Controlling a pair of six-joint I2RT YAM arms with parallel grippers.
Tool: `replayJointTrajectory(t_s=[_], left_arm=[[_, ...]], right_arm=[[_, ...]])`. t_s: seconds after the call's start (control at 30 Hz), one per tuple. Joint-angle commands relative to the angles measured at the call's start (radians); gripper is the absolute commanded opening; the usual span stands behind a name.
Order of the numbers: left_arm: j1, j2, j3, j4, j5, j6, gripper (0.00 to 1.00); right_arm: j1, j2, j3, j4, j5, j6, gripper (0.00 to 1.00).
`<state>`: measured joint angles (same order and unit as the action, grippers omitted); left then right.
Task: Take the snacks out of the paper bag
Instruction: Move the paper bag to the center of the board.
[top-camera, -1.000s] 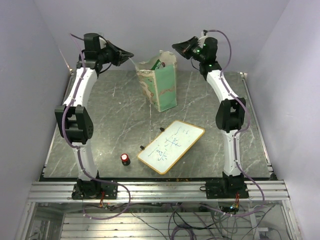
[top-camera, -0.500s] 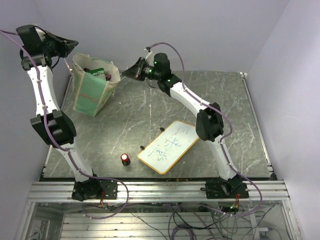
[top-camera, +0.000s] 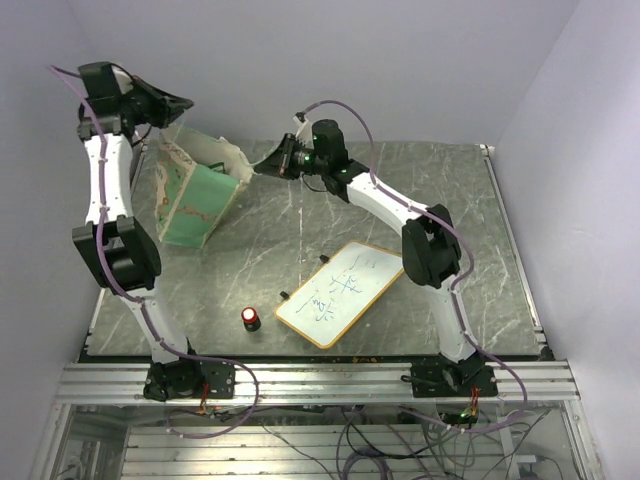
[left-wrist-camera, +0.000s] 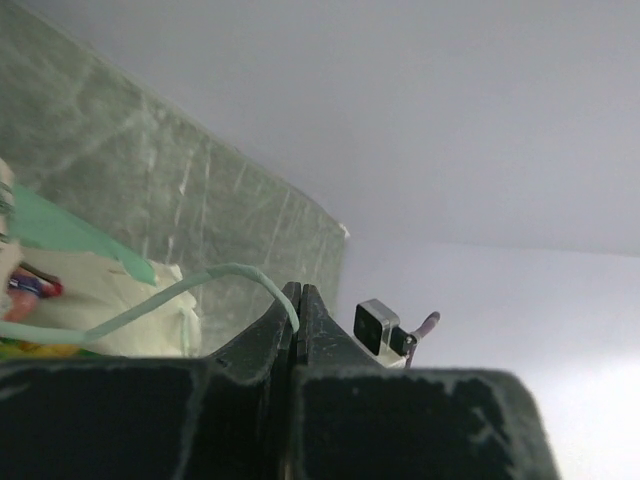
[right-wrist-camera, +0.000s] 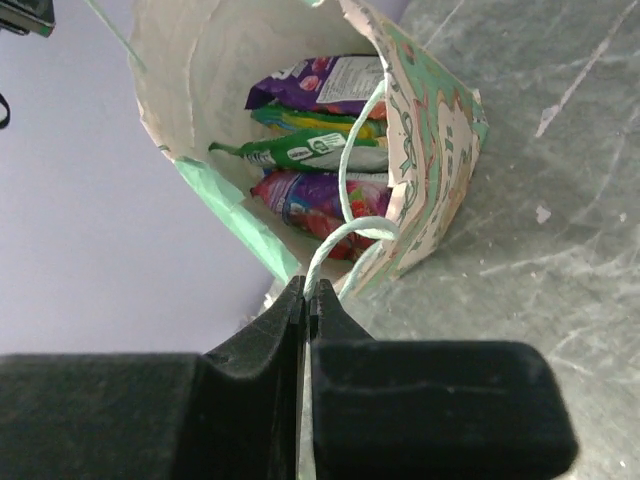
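Note:
The green paper bag (top-camera: 196, 205) hangs tilted at the table's back left, its cream mouth (top-camera: 215, 155) facing up and to the right. My left gripper (top-camera: 187, 102) is shut on one white string handle (left-wrist-camera: 190, 283) above the bag's left rim. My right gripper (top-camera: 259, 170) is shut on the other string handle (right-wrist-camera: 345, 235) at the right rim. In the right wrist view I look into the bag (right-wrist-camera: 430, 140): snacks lie inside, a purple packet (right-wrist-camera: 320, 82), a green-and-white one (right-wrist-camera: 310, 150) and a pink-purple one (right-wrist-camera: 320, 200).
A wood-framed whiteboard (top-camera: 342, 293) lies at the centre right of the table. A small red-capped black cylinder (top-camera: 250, 318) stands near the front. The side wall is close behind the left arm.
Both arms carried the bag from the back centre to the back left. In the last half second the bag has tipped over further and the left gripper has come right.

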<state>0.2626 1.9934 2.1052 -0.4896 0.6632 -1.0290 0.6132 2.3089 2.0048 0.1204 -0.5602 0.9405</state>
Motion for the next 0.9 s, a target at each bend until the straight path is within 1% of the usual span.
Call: replayJointTrajectory(t_s=[0.0, 0.13, 0.23, 0.33, 0.43, 0.53, 0.63, 0.73, 0.87], left_arm=[[-0.11, -0.084, -0.074, 0.096, 0.05, -0.029, 0.07], [-0.189, -0.117, -0.135, 0.06, 0.049, 0.01, 0.07], [-0.222, -0.175, -0.213, 0.002, 0.042, 0.062, 0.07], [-0.224, -0.237, -0.277, -0.089, 0.008, 0.144, 0.07], [-0.223, -0.278, -0.299, -0.178, -0.037, 0.224, 0.07], [-0.224, -0.315, -0.325, -0.247, -0.07, 0.273, 0.07], [-0.224, -0.355, -0.335, -0.339, -0.129, 0.344, 0.07], [-0.223, -0.403, -0.372, -0.389, -0.164, 0.373, 0.07], [-0.222, -0.465, -0.43, -0.426, -0.165, 0.388, 0.07]], right_arm=[[0.009, -0.123, -0.057, -0.054, -0.007, -0.123, 0.0], [0.024, -0.198, -0.145, -0.108, -0.023, -0.255, 0.0], [0.059, -0.242, -0.205, -0.175, -0.024, -0.371, 0.0], [0.094, -0.277, -0.261, -0.218, -0.026, -0.466, 0.0], [0.114, -0.281, -0.29, -0.246, -0.039, -0.53, 0.0], [0.138, -0.282, -0.28, -0.293, -0.065, -0.594, 0.0], [0.178, -0.281, -0.262, -0.368, -0.037, -0.682, 0.0], [0.19, -0.323, -0.295, -0.388, -0.01, -0.733, 0.0], [0.217, -0.339, -0.319, -0.418, -0.018, -0.799, 0.0]])
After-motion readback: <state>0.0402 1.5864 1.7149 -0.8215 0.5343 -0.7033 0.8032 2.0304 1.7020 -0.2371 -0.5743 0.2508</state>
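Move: Both hands already hold the paper bag's cord handles. The whiteboard lies about 33 cm back, 36 right and 34 down from the left hand; from the right hand about 24 back, 23 right and 22 down. The bag's middle hangs some 8 cm back and 20 below the left hand, and 15 left and 9 below the right. The red-capped bottle stands 40 cm back and 13 right of the left hand, 31 straight back from the right. Still pinching a cord handle each, both shut grippers draw the paper bag's mouth back towards the robot. The left hand first swings right some 12 cm, then pulls back about 15 in all, sinking slightly and turning clockwise; the right hand comes back about 15 and down 5, turning counter-clockwise as its fingers tip down to the left. ##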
